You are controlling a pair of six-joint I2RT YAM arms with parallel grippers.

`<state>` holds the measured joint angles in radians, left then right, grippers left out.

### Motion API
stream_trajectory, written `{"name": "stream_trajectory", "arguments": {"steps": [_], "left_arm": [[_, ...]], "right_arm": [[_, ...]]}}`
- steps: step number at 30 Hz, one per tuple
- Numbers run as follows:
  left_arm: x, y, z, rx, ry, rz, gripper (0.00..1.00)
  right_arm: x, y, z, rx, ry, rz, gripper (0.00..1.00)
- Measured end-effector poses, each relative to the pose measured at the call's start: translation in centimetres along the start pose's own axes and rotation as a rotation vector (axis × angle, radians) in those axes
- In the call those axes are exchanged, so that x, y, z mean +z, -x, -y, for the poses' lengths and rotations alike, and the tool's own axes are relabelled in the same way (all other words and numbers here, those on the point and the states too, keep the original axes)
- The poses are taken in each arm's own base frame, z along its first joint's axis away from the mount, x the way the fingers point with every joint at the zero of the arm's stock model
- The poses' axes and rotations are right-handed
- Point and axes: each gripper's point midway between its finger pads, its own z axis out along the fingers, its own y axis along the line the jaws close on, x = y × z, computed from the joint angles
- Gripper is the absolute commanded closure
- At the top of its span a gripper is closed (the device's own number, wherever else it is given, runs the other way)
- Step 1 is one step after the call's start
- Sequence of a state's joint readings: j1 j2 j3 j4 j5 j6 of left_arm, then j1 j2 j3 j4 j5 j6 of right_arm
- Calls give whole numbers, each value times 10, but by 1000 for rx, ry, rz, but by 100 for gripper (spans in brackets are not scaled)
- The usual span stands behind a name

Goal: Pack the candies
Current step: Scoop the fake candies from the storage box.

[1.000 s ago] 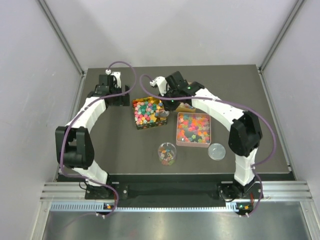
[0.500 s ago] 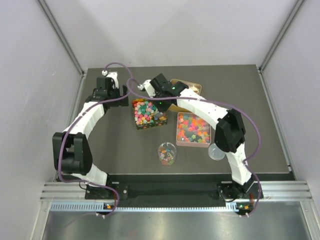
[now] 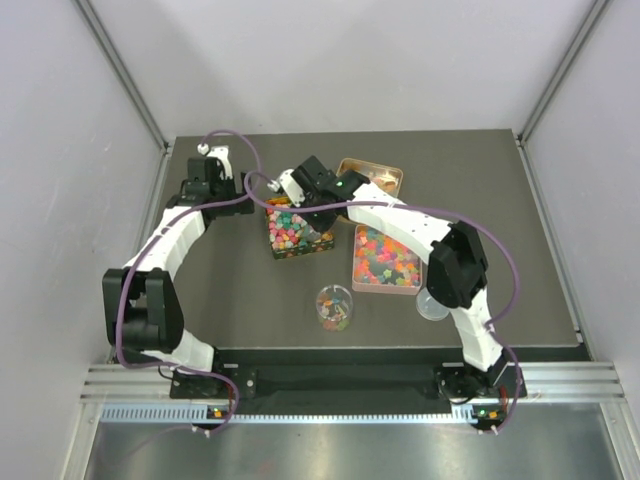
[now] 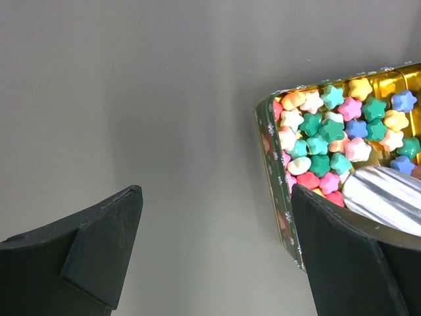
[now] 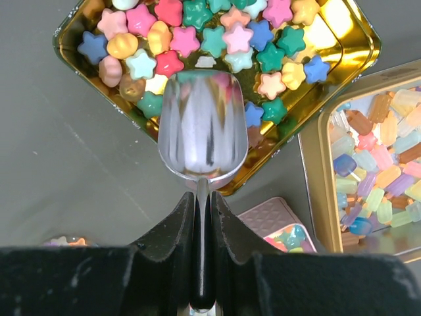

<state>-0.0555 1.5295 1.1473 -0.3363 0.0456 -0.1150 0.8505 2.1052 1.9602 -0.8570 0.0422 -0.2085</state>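
Star-shaped candies in pink, green, blue and yellow fill a green tin with a gold inside. My right gripper is shut on the handle of a silver scoop. The scoop's bowl is empty and hangs over the near part of that tin. In the top view the right gripper is above the green tin. My left gripper stands open over bare table just left of the tin's wall, holding nothing. Translucent candies fill a second, pink tin.
A gold tin of candies lies behind the other tins. A clear cup holding some candies stands near the front, with a round clear lid to its right. Grey walls close in the table on both sides.
My right arm has moved a little left, carrying the scoop slightly further over the star candies and uncovering more of the gold tin. The left gripper has drifted slightly to the left.
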Motion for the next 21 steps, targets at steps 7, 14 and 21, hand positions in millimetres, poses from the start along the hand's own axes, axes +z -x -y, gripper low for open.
{"name": "stream_trajectory", "arguments": {"steps": [7,14,21], "left_arm": [[-8,-6,-13,-34,30,4,1],[-7,-18,-19,-63,34,-23,2],[9,-58,-15,-90,4,-126,4]], "right_arm": [[15,15,3,13,-3,19,100],[28,14,2,38,-3,18,100],[29,12,2,41,-4,15,100]]}}
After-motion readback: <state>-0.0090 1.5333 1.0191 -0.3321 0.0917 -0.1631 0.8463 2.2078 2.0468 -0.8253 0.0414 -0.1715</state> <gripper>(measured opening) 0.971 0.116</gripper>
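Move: The right hand holds the scoop with its bowl over the gold tin of star candies, whose middle lies about 6 cm ahead, 7 cm left and 10 cm below. From this hand, the popsicle box is some 17 cm ahead and 13 cm right, the pink box 3 cm back and 18 cm right, and the clear jar 19 cm back and 3 cm right. From the left hand, the tin is about 14 cm right, 3 cm ahead and 11 cm below. Right hand pushes the held scoop 3 cm left-forward and down against tin and candies; open left hand sinks 5 cm. ##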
